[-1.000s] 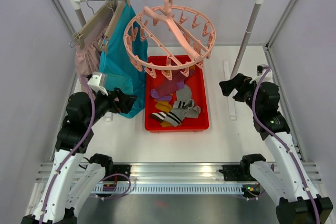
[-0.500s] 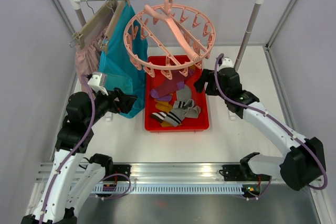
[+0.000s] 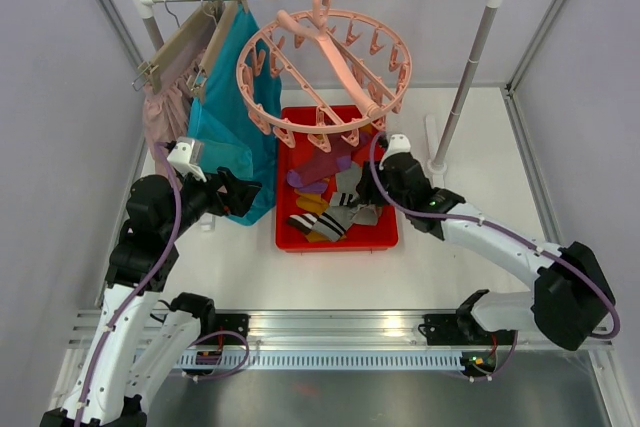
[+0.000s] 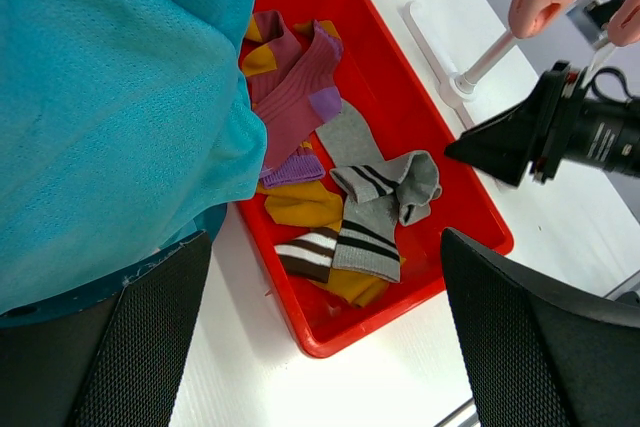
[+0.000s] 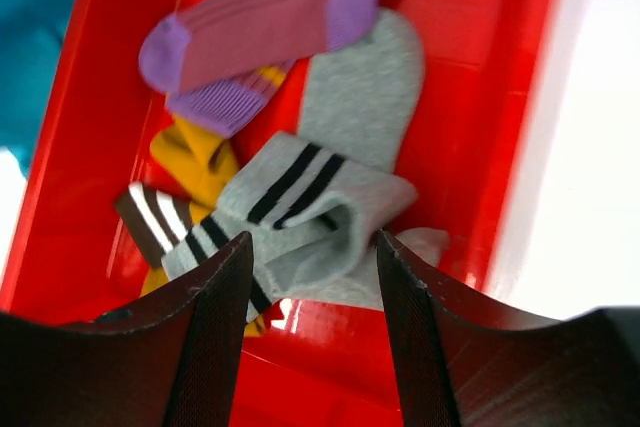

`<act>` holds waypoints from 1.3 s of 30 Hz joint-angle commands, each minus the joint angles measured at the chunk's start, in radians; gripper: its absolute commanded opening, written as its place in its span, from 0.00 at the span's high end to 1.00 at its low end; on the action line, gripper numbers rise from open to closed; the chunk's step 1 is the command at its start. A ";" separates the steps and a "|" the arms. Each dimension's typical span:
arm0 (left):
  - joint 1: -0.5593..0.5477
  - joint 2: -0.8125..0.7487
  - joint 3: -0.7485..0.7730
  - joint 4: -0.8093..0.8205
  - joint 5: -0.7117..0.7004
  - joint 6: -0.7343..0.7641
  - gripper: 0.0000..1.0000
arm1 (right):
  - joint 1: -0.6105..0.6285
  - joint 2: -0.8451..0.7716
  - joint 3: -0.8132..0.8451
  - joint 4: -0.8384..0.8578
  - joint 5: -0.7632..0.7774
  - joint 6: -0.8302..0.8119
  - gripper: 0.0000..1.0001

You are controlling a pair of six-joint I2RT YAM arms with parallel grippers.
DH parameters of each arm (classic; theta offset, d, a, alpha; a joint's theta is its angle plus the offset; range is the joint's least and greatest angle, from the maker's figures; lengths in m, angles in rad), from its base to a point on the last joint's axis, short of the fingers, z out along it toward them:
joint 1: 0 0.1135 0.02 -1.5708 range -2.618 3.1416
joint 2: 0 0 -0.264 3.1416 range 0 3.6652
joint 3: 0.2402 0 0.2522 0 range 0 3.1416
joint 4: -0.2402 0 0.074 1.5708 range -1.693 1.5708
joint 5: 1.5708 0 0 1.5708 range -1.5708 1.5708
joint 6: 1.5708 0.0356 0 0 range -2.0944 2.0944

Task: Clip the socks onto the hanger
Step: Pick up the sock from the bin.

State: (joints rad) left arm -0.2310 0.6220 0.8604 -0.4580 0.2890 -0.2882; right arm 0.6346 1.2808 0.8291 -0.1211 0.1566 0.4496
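Several socks (image 3: 335,197) lie heaped in a red tray (image 3: 335,247). The hanger (image 3: 322,77), a salmon-pink ring of clips, hangs from the rail above the tray. My right gripper (image 3: 365,197) is low over the tray's right side. In the right wrist view it (image 5: 315,247) stands open astride a folded grey sock with black stripes (image 5: 330,197), next to a purple sock (image 5: 270,22) and a mustard one (image 5: 195,162). My left gripper (image 3: 245,192) is wide open and holds nothing, left of the tray by the teal cloth. In its own view, it (image 4: 325,277) looks over the tray rim (image 4: 330,342).
A teal garment (image 3: 235,117) and a pale pink garment (image 3: 165,117) hang on slim hangers at the rail's left end and drape beside the tray. The rack's right post (image 3: 475,57) stands just right of the tray, its foot (image 4: 460,82) on the white table.
My right arm swung in from the table's right side to low over the tray, and its jaws narrowed around the grey striped sock. The left arm stayed still.
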 commanded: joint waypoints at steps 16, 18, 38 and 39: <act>0.004 0.013 0.000 0.004 -0.002 0.034 0.00 | 0.323 0.231 0.182 -0.037 0.311 -0.426 0.41; 0.004 0.016 0.000 0.005 -0.004 0.034 0.00 | 0.329 0.267 0.208 -0.061 0.325 -0.440 0.41; 0.004 0.025 0.002 0.001 0.006 0.037 0.00 | 0.330 0.472 0.320 -0.149 0.331 -0.595 0.43; 0.004 0.027 0.002 0.002 0.004 0.037 0.00 | 0.330 0.480 0.332 -0.149 0.346 -0.598 0.43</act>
State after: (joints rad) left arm -0.2310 0.6437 0.8604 -0.4671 0.2893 -0.2871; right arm 0.9642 1.7336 1.1061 -0.2852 0.4622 -0.1219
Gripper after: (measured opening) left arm 0.994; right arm 0.574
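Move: The crumpled grey sock with black stripes lies in the red bin about 11 cm below the right hand, some 6 cm to its left and 3 cm back. The mustard sock is roughly 9 cm left of it and 1 cm farther out; the purple sock is about 11 cm farther out and 6 cm left of it. From the left hand, the grey sock is some 23 cm right, 2 cm ahead and 26 cm below. Half-open, the right hand sinks and shifts left, about 7 cm each, towards the grey sock, twisting 50° counter-clockwise. ##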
